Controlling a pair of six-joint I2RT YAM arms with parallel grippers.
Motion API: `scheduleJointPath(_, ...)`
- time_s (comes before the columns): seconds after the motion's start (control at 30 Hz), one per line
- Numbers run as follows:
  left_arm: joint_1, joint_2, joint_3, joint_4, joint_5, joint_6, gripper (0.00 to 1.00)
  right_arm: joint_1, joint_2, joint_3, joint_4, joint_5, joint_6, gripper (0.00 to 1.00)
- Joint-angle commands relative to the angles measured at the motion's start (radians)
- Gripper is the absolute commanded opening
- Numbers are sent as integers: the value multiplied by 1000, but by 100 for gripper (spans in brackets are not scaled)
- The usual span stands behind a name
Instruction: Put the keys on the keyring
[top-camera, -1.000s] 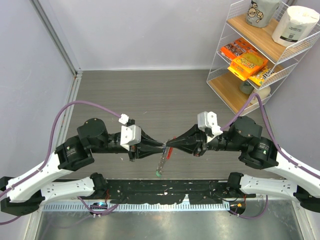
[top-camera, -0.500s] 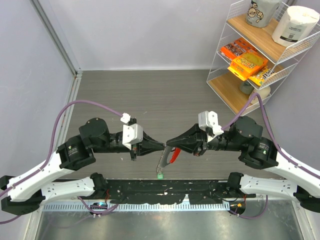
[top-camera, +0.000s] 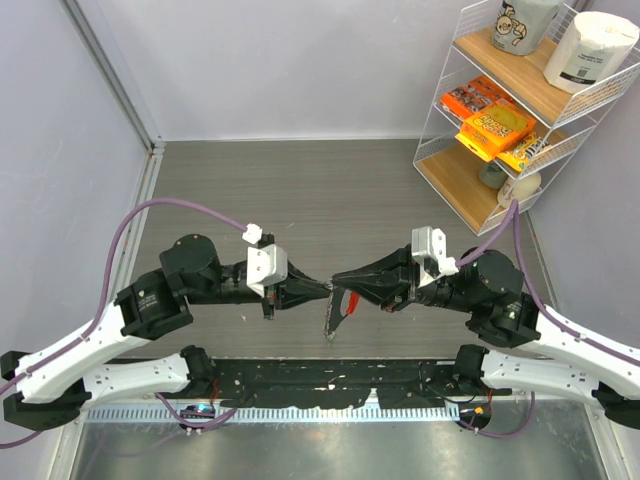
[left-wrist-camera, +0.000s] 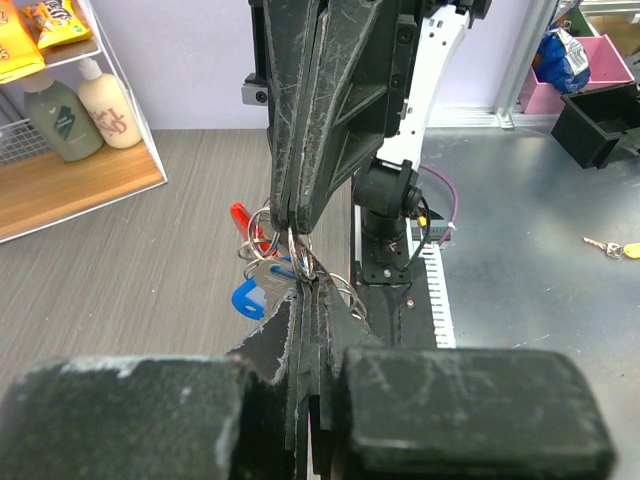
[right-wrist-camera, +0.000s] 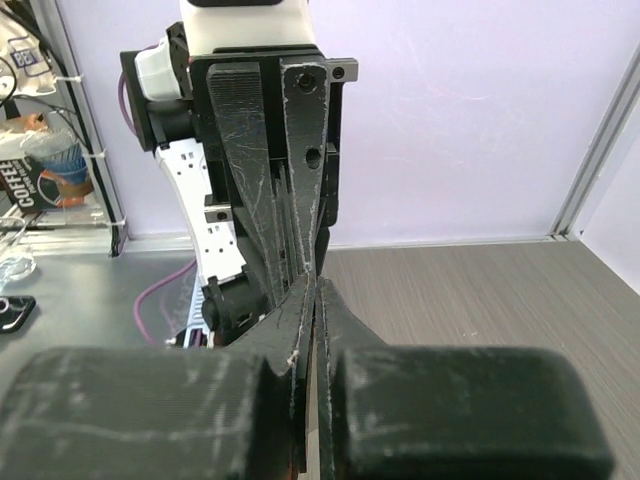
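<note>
Both grippers meet tip to tip above the table's front middle. My left gripper (top-camera: 322, 289) is shut, and in the left wrist view its tips (left-wrist-camera: 300, 285) pinch the silvery rings of the keyring (left-wrist-camera: 292, 258). My right gripper (top-camera: 337, 279) is shut and pinches the same rings from the other side (left-wrist-camera: 290, 222). The keyring's red clip (top-camera: 347, 303) and chain hang below the tips. The blue key (left-wrist-camera: 248, 297) hangs on the rings. The green key is not visible. In the right wrist view the shut gripper (right-wrist-camera: 316, 288) hides the keyring.
A wire shelf (top-camera: 440, 120) with snack packs and a paper roll stands at the back right. Grey walls close the left and back sides. A loose yellow-headed key (left-wrist-camera: 612, 246) lies on the metal surface near the arm bases, with pink and black bins (left-wrist-camera: 590, 110) beyond.
The right arm has turned a little. The red clip and chain have swung out below the right tip. The green key head at the chain's bottom no longer shows.
</note>
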Motion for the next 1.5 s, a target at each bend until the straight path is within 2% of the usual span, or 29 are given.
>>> scheduleJointPath(0.0,-1,-6,-4,78,25,-17,0,5,-28,-55,261,98,38,5)
scheduleJointPath(0.3,-3,-14,-13,92,25,-18,0,5,-14,-137,458,179,103,6)
scheduleJointPath(0.63,-3,-32,-27,97,11,-12,2,5,-5,-138,467,184,109,5)
scheduleJointPath(0.73,0,-38,-35,97,7,-10,11,5,-11,-138,459,187,107,6)
scheduleJointPath(0.83,0,-54,-44,85,-10,-9,28,5,-22,-140,443,192,97,6)
scheduleJointPath(0.93,-1,-77,-58,65,-52,-1,36,5,-37,-132,409,203,84,6)
scheduleJointPath(1.27,-1,-178,-121,52,-165,-15,46,5,-85,-137,136,302,-2,5)
scheduleJointPath(1.33,-1,-198,-135,57,-174,-20,46,5,-103,-169,99,374,-31,6)
scheduleJointPath(1.4,-1,-209,-148,65,-179,-20,56,5,-125,-201,58,420,-46,5)
scheduleJointPath(1.47,-1,-221,-158,66,-181,-53,78,4,-146,-235,25,460,-52,6)
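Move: The keyring is already between both closed grippers, about 1 cm to the left hand's right and 1 cm to the right hand's left, slightly below the right fingertips. The blue key hangs some 3 cm ahead of the left hand and 3 cm below it; the red handle is roughly 2 cm ahead, 4 cm right and 5 cm below it. The ring chain dangles about 8 cm straight under that hand. With both hands still pinching the keyring, the right eases forward and slightly up, rolling its fingertips upward; the left nearly holds still, then opens wide, lets go and backs about 4 cm to its left. The right keeps its pinch and carries the keyring away forward, down and a little right, about 5 cm forward and 4 cm below its start overall, undoing the roll and swinging nearly 20 degrees clockwise. ##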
